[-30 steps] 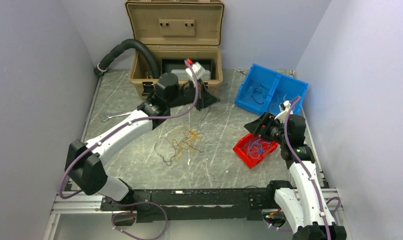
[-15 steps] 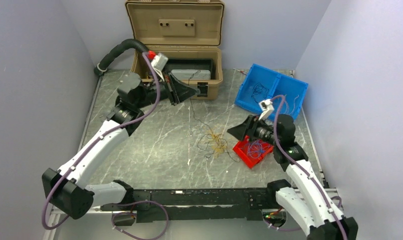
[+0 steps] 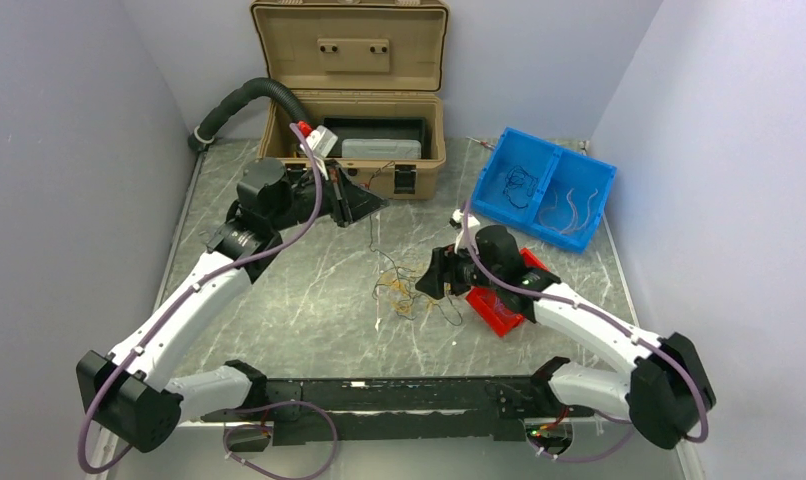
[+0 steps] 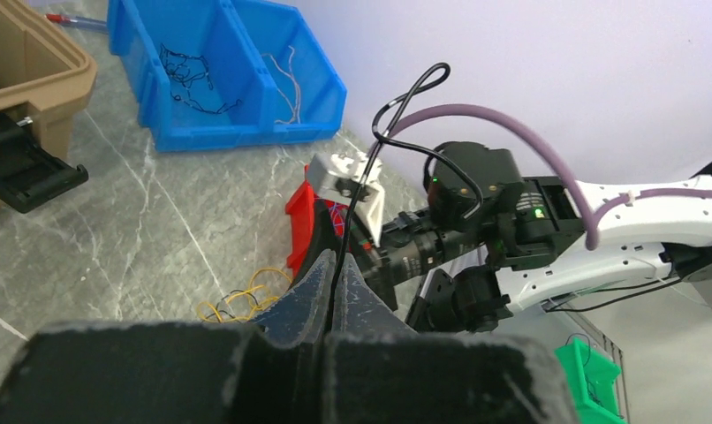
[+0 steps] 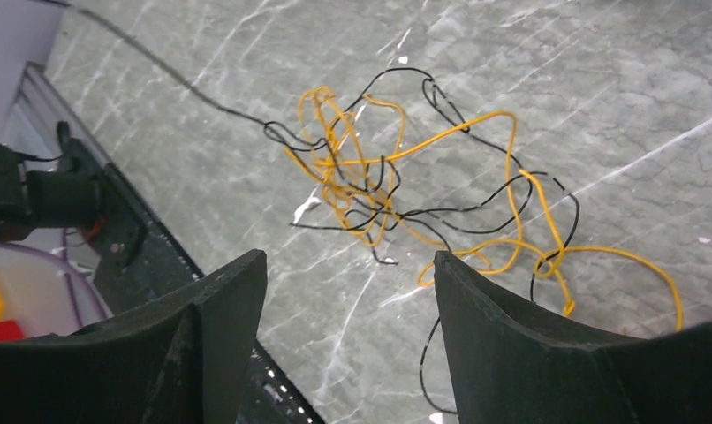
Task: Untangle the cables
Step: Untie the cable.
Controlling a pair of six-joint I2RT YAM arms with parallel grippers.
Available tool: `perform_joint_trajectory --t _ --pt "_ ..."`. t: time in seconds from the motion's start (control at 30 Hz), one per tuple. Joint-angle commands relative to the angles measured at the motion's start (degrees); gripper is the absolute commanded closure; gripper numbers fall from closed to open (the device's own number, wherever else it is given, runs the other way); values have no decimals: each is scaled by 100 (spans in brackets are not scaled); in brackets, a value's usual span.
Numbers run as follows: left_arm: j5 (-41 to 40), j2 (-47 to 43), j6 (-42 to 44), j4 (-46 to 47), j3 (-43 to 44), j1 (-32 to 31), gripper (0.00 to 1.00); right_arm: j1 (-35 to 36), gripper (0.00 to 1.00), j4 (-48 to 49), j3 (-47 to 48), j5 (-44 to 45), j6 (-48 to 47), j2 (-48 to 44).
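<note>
The cables form a loose tangle (image 3: pixel 404 287) of yellow-orange and black wires on the marble table (image 3: pixel 279 290). One thin black wire (image 3: pixel 377 243) runs up from the tangle to my left gripper (image 3: pixel 371 207), which is shut on it. In the left wrist view the wire (image 4: pixel 363 181) sits pinched between the closed fingertips (image 4: pixel 342 269) and rises past them into a loop. My right gripper (image 3: pixel 432 281) hovers just right of the tangle. In its wrist view the tangle (image 5: pixel 388 190) lies beyond the open gripper (image 5: pixel 348 265), with nothing between the fingers.
A red bin (image 3: pixel 499 310) sits under the right forearm. A blue two-part bin (image 3: pixel 544 190) at the back right holds black and pale wires. An open tan case (image 3: pixel 349 100) and a black corrugated hose (image 3: pixel 249 98) stand at the back.
The right arm swung left, from over the red bin to beside the tangle. The left gripper pulled back left with the black wire. The tangle slid right.
</note>
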Motion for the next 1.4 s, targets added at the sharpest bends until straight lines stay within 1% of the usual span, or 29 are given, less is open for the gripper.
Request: perform_joint_trajectory --t 0.0,0.1,0.17,0.3,0.4,0.5,0.57,0.6,0.67,0.7,0.73,0.83,0.93,1.0,1.1,1.17,1.23,1.33,1.37 --pt "-108 -205 258 -97 -46 41 100 100 29 545 428 512 -412 441" --pt "-105 -269 244 -76 -131 41 100 103 29 978 442 432 -385 691" --pt "-114 -306 228 -58 -178 37 100 102 29 1084 534 348 -388 898" --pt "-142 -337 256 -97 -195 48 100 106 33 1241 693 280 -411 1339" --pt "-167 -367 278 -97 -184 50 100 111 39 1492 721 106 -338 1648" --pt "-270 -409 324 -363 -186 105 100 132 48 1667 801 -31 -217 1934" --pt "-321 -457 308 -384 -259 189 100 169 59 1671 885 -52 -211 2062" --pt "-306 -481 280 -360 -311 247 100 179 66 1655 908 -69 -208 2083" --pt "-293 -523 199 -357 -411 381 100 181 87 1584 950 -36 -174 2063" --pt "-524 -553 127 -514 -431 464 100 174 98 1462 1001 144 -132 2026" --pt "-739 -595 50 -762 -444 551 100 162 100 1247 1068 413 -85 1954" --pt "-1280 -844 -150 -1159 -774 883 100 84 100 726 1181 1342 83 1535" --pt "-1985 -1283 -455 -1480 -1393 1210 100 -201 100 264 1239 2081 305 923" --pt "-2518 -1617 -623 -1834 -1758 1473 100 -609 100 -75 1321 2439 532 495" --pt "-2942 -2055 -710 -2475 -2066 2107 100 -1532 100 -740 1519 2545 937 -36" --pt "-3242 -2296 -720 -2940 -2090 2546 100 -2029 100 -1102 1712 2773 1104 -325" --pt "-3568 -2459 -753 -3408 -2007 2980 100 -2335 100 -1345 1885 3105 1193 -558" --pt "-4703 -2611 -872 -4118 -1721 3396 100 -2596 100 -1632 2124 3428 1274 -751" --pt "-4935 -2646 -882 -4302 -1617 3461 100 -2660 100 -1724 2171 3448 1287 -772"
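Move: The yellow cable, lying tangled with the black one, is about 5 cm to the left of the open right gripper, 4 cm ahead and some 5 cm below. The red tray lies about 19 cm to that gripper's right and 4 cm ahead; the blue bin is roughly 31 cm ahead and 26 cm right. The yellow cable sits about 28 cm beneath the left hand, roughly 5 cm right and 1 cm ahead of it; that hand already holds the black cable. The yellow cable is pinched in the tangle after the right hand reaches forward, left and down, about 5 cm ahead, and shuts its open fingers. That hand then swings right over 20 cm, rising and going forward towards the blue bin, turning clockwise. The left hand, still gripping the black cable, first stays nearly put, then pulls some 25 cm left and 15 cm down, turning counter-clockwise. ##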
